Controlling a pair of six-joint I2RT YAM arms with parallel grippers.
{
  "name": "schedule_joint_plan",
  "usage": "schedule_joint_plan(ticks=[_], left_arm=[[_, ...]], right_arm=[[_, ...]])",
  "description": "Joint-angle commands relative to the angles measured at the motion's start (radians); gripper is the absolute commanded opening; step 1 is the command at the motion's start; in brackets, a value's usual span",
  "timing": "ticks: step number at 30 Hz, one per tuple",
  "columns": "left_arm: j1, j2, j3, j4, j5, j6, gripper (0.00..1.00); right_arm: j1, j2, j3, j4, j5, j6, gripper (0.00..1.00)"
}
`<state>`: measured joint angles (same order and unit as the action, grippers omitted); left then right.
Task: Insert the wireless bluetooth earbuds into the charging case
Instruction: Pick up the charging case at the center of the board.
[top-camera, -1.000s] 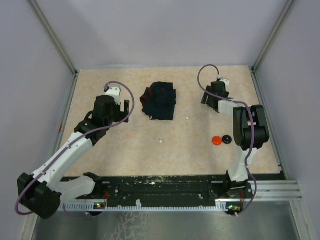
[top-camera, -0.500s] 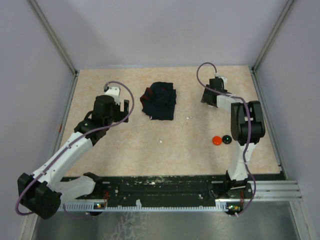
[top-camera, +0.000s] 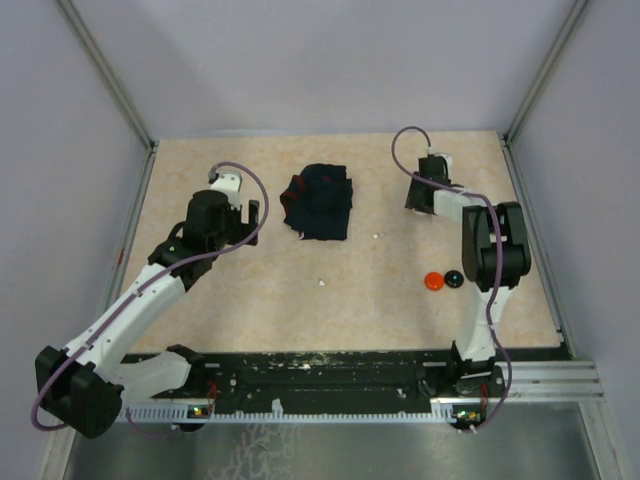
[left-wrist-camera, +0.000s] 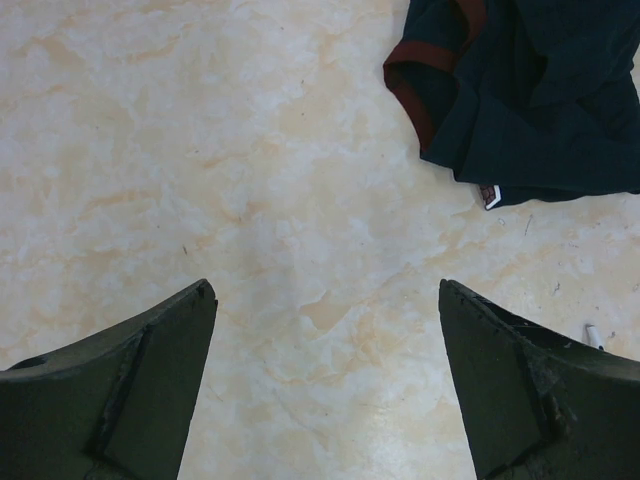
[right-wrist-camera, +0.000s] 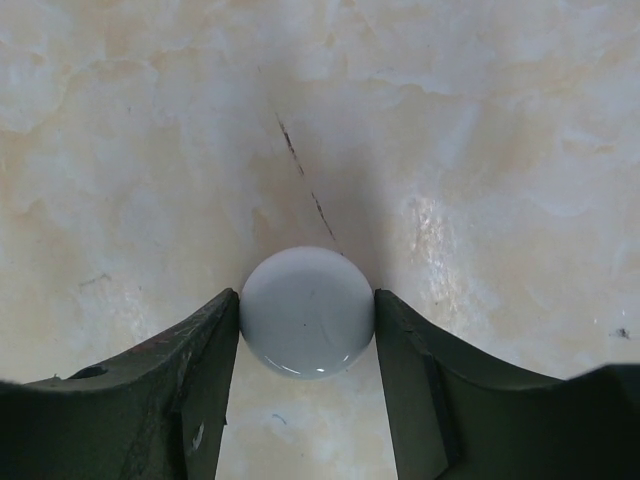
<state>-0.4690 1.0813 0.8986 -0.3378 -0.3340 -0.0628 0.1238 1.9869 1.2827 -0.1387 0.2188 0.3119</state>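
Note:
My right gripper (right-wrist-camera: 307, 296) is low over the table at the far right (top-camera: 418, 196). Its two fingers (right-wrist-camera: 205, 350) press on both sides of a white round disc-like case (right-wrist-camera: 305, 312) that lies on the marbled top. My left gripper (left-wrist-camera: 325, 290) hangs wide open over bare table, left of the dark cloth (top-camera: 252, 212). Tiny white earbud-sized pieces lie loose: one mid-table (top-camera: 321, 282), one right of the cloth (top-camera: 377, 236).
A crumpled dark navy cloth with red trim (top-camera: 320, 205) lies at the back centre (left-wrist-camera: 530, 95). A red disc (top-camera: 432, 281) and a black disc (top-camera: 453, 278) sit side by side near the right arm. Metal frame posts edge the table.
The right wrist has shifted a little toward the back and lowered, its fingers drawing in around the white case. The left arm has not moved.

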Motion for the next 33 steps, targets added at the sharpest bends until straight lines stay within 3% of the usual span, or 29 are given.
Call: schedule_joint_plan(ticks=[1, 5, 17, 27, 33], left_arm=[[0.008, -0.004, -0.001, 0.006, 0.037, 0.0, 0.96], [0.011, -0.006, 0.001, 0.007, 0.059, -0.007, 0.96], [0.025, -0.028, 0.002, 0.034, 0.276, -0.058, 0.95], [0.029, -0.047, -0.03, 0.161, 0.563, -0.205, 0.95], [0.029, -0.008, -0.024, 0.218, 0.726, -0.275, 0.93]], right_arm=[[0.027, -0.098, -0.044, 0.001, -0.028, -0.063, 0.52], [0.06, -0.176, -0.111, 0.026, -0.07, -0.105, 0.47], [0.263, -0.532, -0.347, 0.138, -0.221, -0.327, 0.45], [0.433, -0.741, -0.463, 0.264, -0.358, -0.463, 0.44], [0.504, -0.789, -0.518, 0.359, -0.49, -0.584, 0.43]])
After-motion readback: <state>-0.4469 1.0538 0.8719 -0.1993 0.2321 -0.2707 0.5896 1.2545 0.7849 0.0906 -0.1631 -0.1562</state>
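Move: The right fingers already have the white charging case between them, down at the board. From that hand, the near white earbud is about 25 cm left and 18 cm back, the far earbud 11 cm left and 7 cm back, the dark cloth 25 cm left and level, the red case straight back 18 cm. From the left hand, the white case lies roughly 38 cm right, 16 cm ahead and 18 cm below; the near earbud 13 cm right, 2 cm back. Keeping its pinch on the white case, the right hand carries it about 20 cm left and 17 cm back towards the middle of the board, rising some 15 cm after a level start, turning about 60 degrees counter-clockwise and tipping its fingers up. The open, empty left hand swings some 10 cm right towards it, rolling right side up and turning clockwise. ##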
